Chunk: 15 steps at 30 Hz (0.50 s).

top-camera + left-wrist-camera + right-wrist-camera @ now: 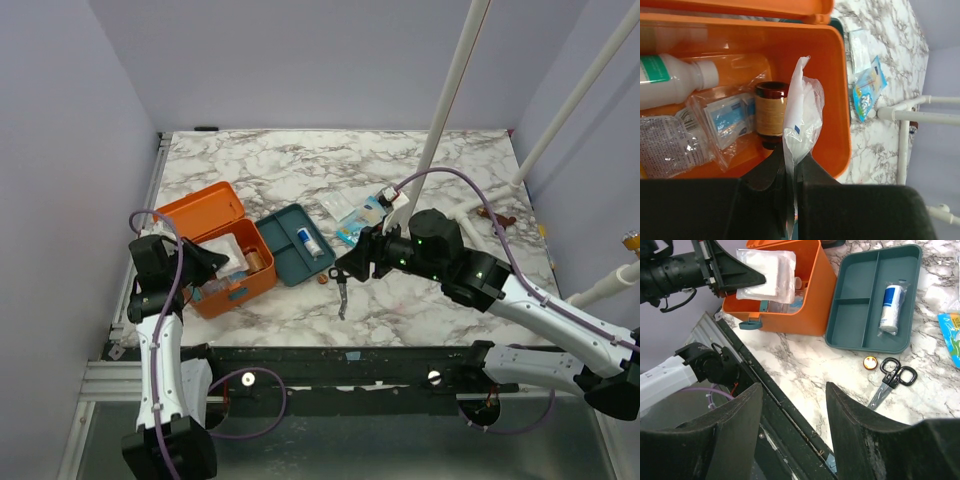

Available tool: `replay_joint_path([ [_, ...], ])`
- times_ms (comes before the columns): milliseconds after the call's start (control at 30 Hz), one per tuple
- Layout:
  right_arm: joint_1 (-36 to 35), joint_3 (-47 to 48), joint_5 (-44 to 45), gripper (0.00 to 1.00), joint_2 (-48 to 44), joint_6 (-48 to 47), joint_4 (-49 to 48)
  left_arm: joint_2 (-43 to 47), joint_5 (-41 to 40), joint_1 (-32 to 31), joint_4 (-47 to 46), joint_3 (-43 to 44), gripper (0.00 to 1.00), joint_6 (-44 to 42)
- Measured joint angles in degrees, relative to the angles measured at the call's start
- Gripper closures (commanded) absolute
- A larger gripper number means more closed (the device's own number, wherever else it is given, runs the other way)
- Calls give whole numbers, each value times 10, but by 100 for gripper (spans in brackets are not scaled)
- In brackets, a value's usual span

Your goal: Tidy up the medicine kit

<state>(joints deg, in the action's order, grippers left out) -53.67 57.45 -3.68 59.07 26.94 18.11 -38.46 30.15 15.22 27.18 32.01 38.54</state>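
Observation:
The medicine kit (246,288) is an orange box standing open at the table's left, lid tipped back. Inside lie a white bottle (675,80), a brown bottle (771,112) and clear sachets (725,117). My left gripper (791,165) is shut on a clear plastic packet of white gauze (801,110), held edge-up over the middle of the open kit. The right wrist view shows that packet (765,275) just above the kit's rim (810,305). My right gripper (794,390) hangs open and empty over the table, near the scissors (890,382).
A dark teal compartment tray (283,250) lies right of the kit with a white-and-blue roll (313,243) in it. A small orange cap (323,280) and the scissors (342,295) lie in front of it. A blue packet (350,235) and white sachets (350,205) lie behind. White poles (450,90) rise at the right.

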Motion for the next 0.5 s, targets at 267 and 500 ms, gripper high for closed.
replay_joint_path([
  [267,0,-9,0,42,-3,0,0,-76,40,66,-9,-24,3,-20],
  [500,0,-9,4,42,-3,0,0,-67,45,74,13,-13,1,-28],
])
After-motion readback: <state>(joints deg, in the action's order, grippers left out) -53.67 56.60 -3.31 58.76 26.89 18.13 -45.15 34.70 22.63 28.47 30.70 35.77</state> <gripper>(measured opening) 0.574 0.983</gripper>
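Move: I still grip the white packet in my left hand, above the open orange box; its place inside lies about 8 cm below, roughly 1 cm ahead and 1 cm left. The brown bottle is some 3 cm ahead and 5 cm to the right, the white bottle about 4 cm ahead and 6 cm left, and the teal tray roughly 5 cm ahead and 15 cm right. From my right hand, the packet's place is about 28 cm left, 1 cm ahead and well below. I sink my left hand about 4 cm further into the box's mouth, easing some 2 cm left as the fingers tip slightly more downward. Then I all but stop there and spread the fingers wide, letting go of the packet between the white and brown bottles, and begin to come up by barely half a centimetre. ##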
